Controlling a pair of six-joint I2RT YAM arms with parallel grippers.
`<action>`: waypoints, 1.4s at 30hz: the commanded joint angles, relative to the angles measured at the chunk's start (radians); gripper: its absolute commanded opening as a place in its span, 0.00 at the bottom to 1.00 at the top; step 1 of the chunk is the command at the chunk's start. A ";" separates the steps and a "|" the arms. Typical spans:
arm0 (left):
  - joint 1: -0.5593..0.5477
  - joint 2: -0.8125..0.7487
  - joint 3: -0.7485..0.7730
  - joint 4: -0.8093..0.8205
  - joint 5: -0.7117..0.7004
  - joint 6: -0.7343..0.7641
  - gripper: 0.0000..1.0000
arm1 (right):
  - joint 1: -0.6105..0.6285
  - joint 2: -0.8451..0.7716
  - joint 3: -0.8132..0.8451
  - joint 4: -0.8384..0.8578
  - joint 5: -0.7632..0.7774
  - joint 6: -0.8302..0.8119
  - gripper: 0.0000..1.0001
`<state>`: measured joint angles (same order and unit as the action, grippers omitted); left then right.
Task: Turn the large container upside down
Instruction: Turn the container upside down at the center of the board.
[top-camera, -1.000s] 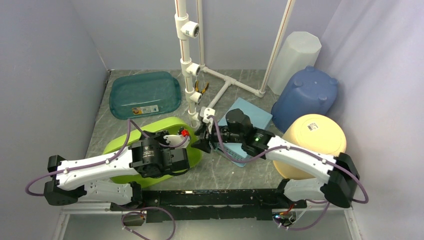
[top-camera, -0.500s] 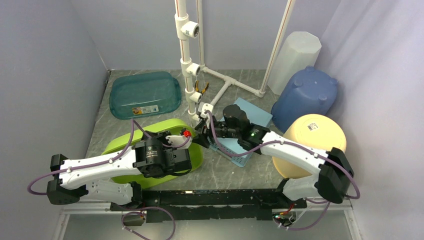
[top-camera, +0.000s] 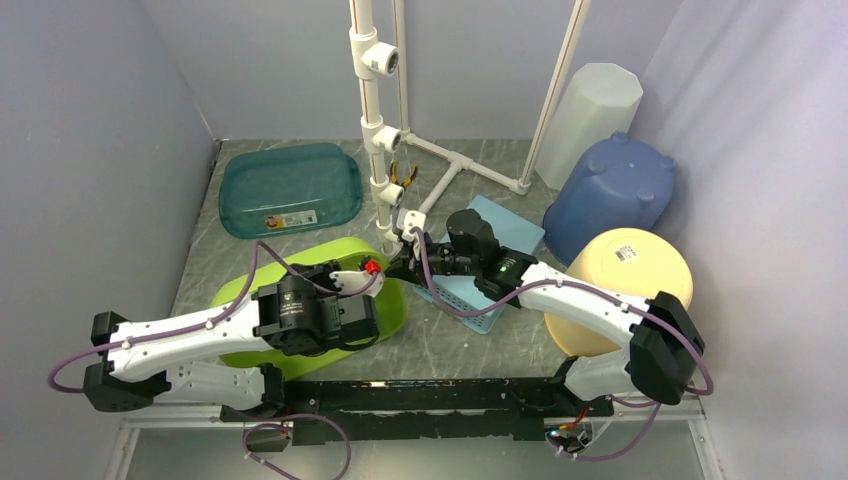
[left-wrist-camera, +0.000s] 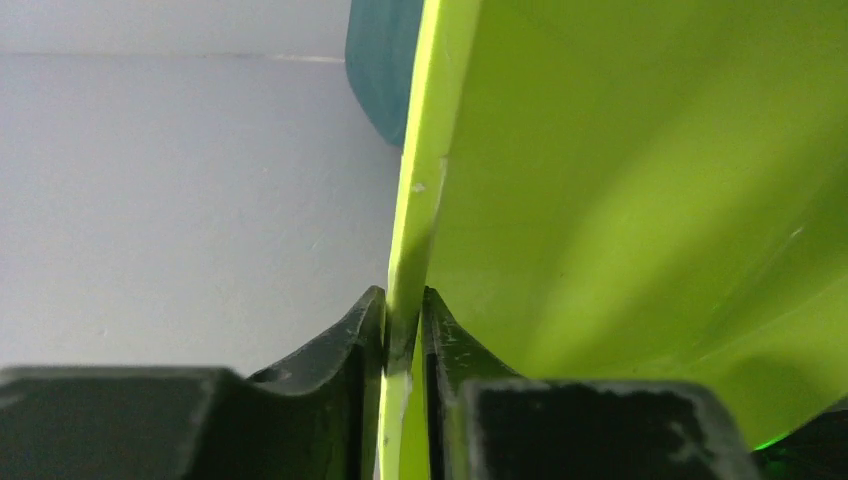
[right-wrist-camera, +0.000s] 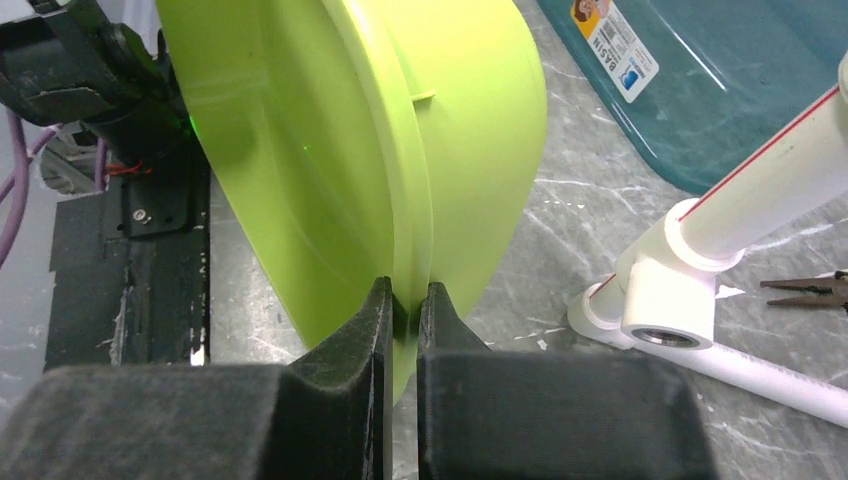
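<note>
The large lime-green container (top-camera: 236, 292) is tilted up off the grey table at front left, partly hidden by my left arm. My left gripper (left-wrist-camera: 403, 322) is shut on its thin rim (left-wrist-camera: 420, 180), one finger on each side. My right gripper (top-camera: 400, 264) is shut on the rim at the container's right end; in the right wrist view its jaws (right-wrist-camera: 405, 300) pinch the rim flange of the container (right-wrist-camera: 330, 150), which stands steeply on edge.
A teal tub (top-camera: 290, 188) lies at the back left. A white PVC pipe frame (top-camera: 378, 130) and pliers (top-camera: 403, 175) stand behind the container. A light-blue basket (top-camera: 490, 250), a blue bucket (top-camera: 612, 195), a yellow bucket (top-camera: 628, 280) and a white bin (top-camera: 590, 105) fill the right side.
My right gripper has moved a little away from the bases and leftward with the rim in it, lifting the container's right end. My left wrist has shifted slightly left.
</note>
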<state>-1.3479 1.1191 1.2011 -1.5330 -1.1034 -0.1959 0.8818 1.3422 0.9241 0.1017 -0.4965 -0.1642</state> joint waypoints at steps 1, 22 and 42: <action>-0.007 -0.029 0.049 0.152 0.063 -0.031 0.33 | 0.012 -0.043 -0.034 0.148 -0.052 -0.017 0.00; 0.042 -0.116 0.391 0.319 0.138 -0.015 0.95 | 0.137 -0.080 -0.326 0.744 0.483 -0.044 0.00; 1.448 0.074 0.541 0.368 1.096 0.028 0.95 | 0.503 0.233 -0.433 1.577 1.103 -0.657 0.00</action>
<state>-0.0727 1.2697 1.7603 -1.1446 -0.1761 -0.1059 1.3285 1.4441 0.4755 1.2385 0.4511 -0.5682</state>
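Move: The green container's middle lies about 7 cm back, 4 cm left and 7 cm below the left gripper, whose shut fingers still hold the rim. From the right gripper, which also holds the rim, that middle is some 16 cm left, 8 cm back and 5 cm lower. The teal tray lies about 22 cm ahead, 9 cm left and 25 cm below the left gripper. The blue basket is roughly 17 cm right of the right gripper, 3 cm ahead and 17 cm below. Open the left gripper wide to free the rim, easing it right, then lift it about 11 cm and swing it forward and left, some 12 cm each way, away from the rim, rolling its left side down and turning counter-clockwise. Keep the right fingers pinched on the container nearly in place and twist that wrist some 50 degrees, rolling the container's open side back and down while swinging clockwise. ##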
